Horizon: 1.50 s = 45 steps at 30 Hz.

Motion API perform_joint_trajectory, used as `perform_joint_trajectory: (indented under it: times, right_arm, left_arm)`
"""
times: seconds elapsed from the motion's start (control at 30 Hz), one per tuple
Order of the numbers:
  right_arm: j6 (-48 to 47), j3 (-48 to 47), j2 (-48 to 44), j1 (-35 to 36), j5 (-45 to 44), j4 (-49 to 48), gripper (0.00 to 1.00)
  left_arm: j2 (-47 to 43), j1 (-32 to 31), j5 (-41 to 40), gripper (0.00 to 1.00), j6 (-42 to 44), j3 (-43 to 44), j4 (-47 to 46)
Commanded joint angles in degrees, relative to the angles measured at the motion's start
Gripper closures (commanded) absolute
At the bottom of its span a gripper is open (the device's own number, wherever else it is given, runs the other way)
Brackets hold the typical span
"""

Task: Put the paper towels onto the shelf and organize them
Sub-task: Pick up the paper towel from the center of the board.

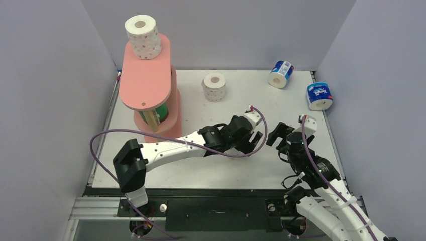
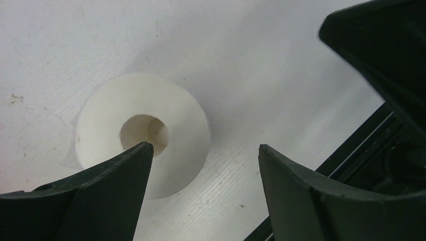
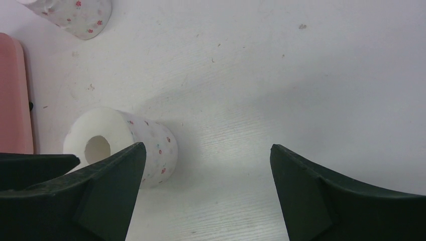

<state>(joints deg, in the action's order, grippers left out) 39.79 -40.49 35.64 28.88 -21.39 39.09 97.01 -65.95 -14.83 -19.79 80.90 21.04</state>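
The pink shelf point(image 1: 147, 80) stands at the far left with a red-dotted paper towel roll point(image 1: 143, 36) on its top board and a green-wrapped roll point(image 1: 160, 113) on a lower tier. Another dotted roll point(image 1: 214, 87) stands upright on the table, and two blue-white rolls point(image 1: 281, 74) point(image 1: 319, 96) lie at the back right. My left gripper point(image 2: 203, 146) is open at mid-table over a white roll point(image 2: 143, 133) seen end-on; its left fingertip point(image 2: 135, 155) overlaps the roll's end. My right gripper point(image 3: 207, 146) is open just to the right, with a dotted roll point(image 3: 125, 145) standing beside its left finger.
Grey walls enclose the white table point(image 1: 281, 108) on three sides. The table's black front edge point(image 2: 351, 150) runs close to the left gripper. The two grippers point(image 1: 252, 144) point(image 1: 275, 134) hang near each other at mid-table. The shelf's edge point(image 3: 12, 95) shows at left in the right wrist view.
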Motion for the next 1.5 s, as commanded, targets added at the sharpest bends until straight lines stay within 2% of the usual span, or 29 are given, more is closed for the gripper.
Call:
perform_joint_trajectory:
  times: [0.0,0.13,0.23,0.5,0.93,1.47]
  right_arm:
    - [0.70,-0.28,-2.04,-0.23,-2.86,1.14,0.11]
    - [1.15,0.13,-1.83,-0.32,-2.20,1.14,0.11]
    - [1.39,0.23,-0.67,-0.32,-2.02,1.10,0.11]
    - [1.27,0.28,-0.71,-0.38,-2.16,0.54,0.11]
    - [1.99,0.41,-0.04,-0.40,-0.92,-0.15,0.12]
    - [2.22,1.45,0.35,-0.39,-0.38,-0.99,0.12]
  left_arm:
    - [3.32,-0.10,0.70,0.25,2.99,4.64,3.58]
    - [1.52,0.16,-2.64,0.25,0.59,3.29,3.93]
    - [-1.74,2.63,-4.42,0.24,-4.82,0.12,3.22]
    - [-12.74,12.50,0.16,0.24,-21.44,-13.76,-1.61]
    - [-7.46,13.82,0.83,0.21,-36.66,-11.84,1.91]
    - [-1.98,11.48,-0.86,0.24,-37.01,-8.87,1.24]
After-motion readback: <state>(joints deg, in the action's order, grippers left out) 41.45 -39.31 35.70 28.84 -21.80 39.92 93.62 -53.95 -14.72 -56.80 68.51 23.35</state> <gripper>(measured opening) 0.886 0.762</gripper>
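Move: The centre paper towel stands upright just beyond and below the left hand: roughly 4 cm ahead, 3 cm to the left, its middle some 11 cm lower. From that hand, the flowered roll farther out stands about 29 cm ahead and 12 cm left, as low; the pink shelf's middle is some 21 cm ahead and 40 cm left, nearly level in height. The right hand has the centre towel about 4 cm ahead, 15 cm left and 11 cm below. No grip yet: the left hand heads for a spot close on the centre towel's left side, fingers staying open. It first dips about 4 cm, then sweeps some 10 cm left and 5 cm forward while turning roughly 35 degrees counter-clockwise, and finally tips downward, sinking another 4 cm as it eases slightly back right. Whether a finger touches the towel can't be seen. ##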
